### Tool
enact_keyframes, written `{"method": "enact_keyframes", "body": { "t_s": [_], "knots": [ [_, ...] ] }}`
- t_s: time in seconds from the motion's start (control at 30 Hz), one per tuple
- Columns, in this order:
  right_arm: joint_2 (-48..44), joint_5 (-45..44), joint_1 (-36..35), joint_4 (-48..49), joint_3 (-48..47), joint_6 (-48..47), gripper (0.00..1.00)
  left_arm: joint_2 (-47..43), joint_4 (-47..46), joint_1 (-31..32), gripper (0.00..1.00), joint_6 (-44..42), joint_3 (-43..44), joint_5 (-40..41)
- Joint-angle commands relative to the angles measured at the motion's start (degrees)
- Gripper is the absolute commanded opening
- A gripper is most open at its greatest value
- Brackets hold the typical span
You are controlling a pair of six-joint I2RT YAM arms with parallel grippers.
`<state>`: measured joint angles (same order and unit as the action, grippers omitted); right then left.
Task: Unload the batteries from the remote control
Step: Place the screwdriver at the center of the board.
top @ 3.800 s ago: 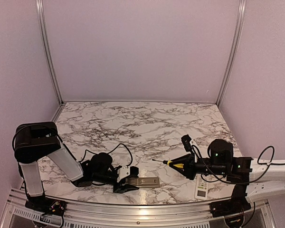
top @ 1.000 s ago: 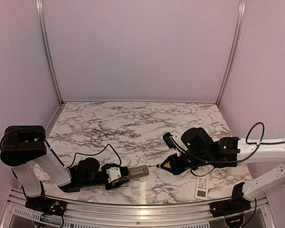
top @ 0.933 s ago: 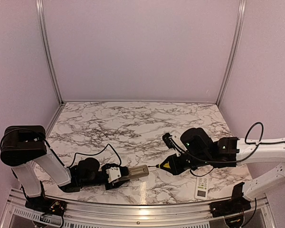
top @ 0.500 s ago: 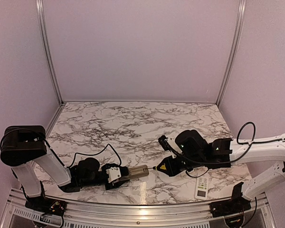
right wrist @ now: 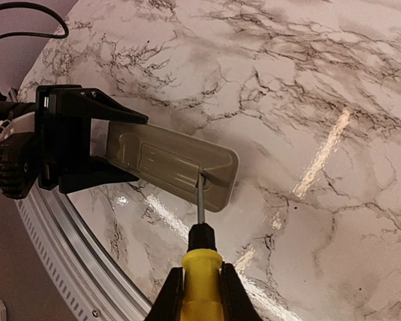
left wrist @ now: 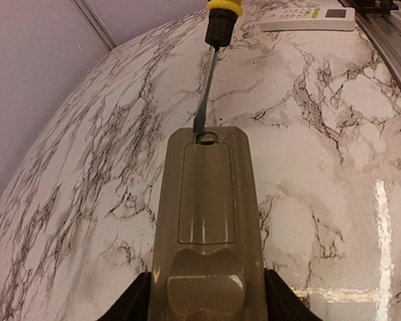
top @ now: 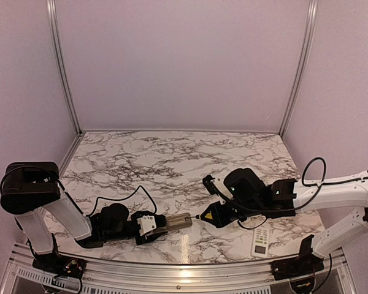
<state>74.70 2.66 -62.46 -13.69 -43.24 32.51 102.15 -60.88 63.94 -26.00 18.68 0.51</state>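
A grey-tan remote control [top: 179,222] [left wrist: 210,221] lies back side up just above the marble, its battery cover [left wrist: 207,190] closed. My left gripper [top: 154,225] [left wrist: 207,302] is shut on its near end, one finger [left wrist: 135,304] on each long side. The right gripper [top: 218,213] [right wrist: 200,289] is shut on a yellow-handled screwdriver [top: 204,216] [right wrist: 201,264]. The screwdriver shaft [left wrist: 207,93] points at the remote, and its tip sits in the small notch at the far end of the cover [right wrist: 200,176]. The batteries are hidden.
A second, white remote [top: 260,241] [left wrist: 307,18] lies by the near right edge, under the right arm. The metal rail [top: 184,277] runs along the table's front edge. Cables trail behind both wrists.
The right arm has moved left, carrying the screwdriver until its tip reached the notch in the remote's cover. My left gripper and the remote have moved left and up a little.
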Motion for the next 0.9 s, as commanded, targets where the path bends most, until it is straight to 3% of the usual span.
{"method": "enact_keyframes", "body": {
  "t_s": [0.0,0.2,0.3,0.5,0.87],
  "knots": [
    [0.3,-0.4,-0.6,0.9,-0.4,-0.7,0.0,-1.5,-0.5,0.4,0.0,-0.3,0.3,-0.3],
    [-0.4,-1.4,-0.6,0.6,0.0,-0.6,0.0,-1.4,-0.2,0.4,0.0,-0.4,0.5,-0.3],
    [-1.5,-9.0,-0.6,0.1,1.2,0.2,0.0,-1.5,-0.1,0.4,0.0,-0.4,0.5,-0.3],
    [-0.4,-24.2,-0.2,7.5,7.8,3.0,0.0,-1.7,0.2,0.4,0.0,-0.3,0.6,-0.3],
    [4.8,-32.0,-0.2,22.5,15.9,0.4,0.0,-1.4,0.6,0.4,0.0,-0.4,0.8,-2.0]
  ]
}}
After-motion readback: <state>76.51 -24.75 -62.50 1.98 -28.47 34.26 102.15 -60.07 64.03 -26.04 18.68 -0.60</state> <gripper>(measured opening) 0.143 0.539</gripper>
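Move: The right hand holds the screwdriver, whose tip is at the latch end of the remote control's battery cover. The board's centre lies some 20 cm ahead of this hand, 8 cm to its left and 11 cm below. The remote control's middle is about 12 cm left, 2 cm ahead and 9 cm below; the white remote is 18 cm right, 1 cm back and 11 cm down. From the left hand, the board's centre is about 19 cm ahead, 7 cm right and 4 cm lower. After a short hold, the right hand draws the screwdriver off the latch end of the remote control, starting forward and then swinging mostly right and down towards the open board, ending about 7 cm right, 5 cm forward and 5 cm lower. On the way its wrist turns some 20 degrees clockwise and tips up, so the screwdriver points more forward, the fingers keeping their grip on the handle while the left hand goes on holding the remote control nearly still. ##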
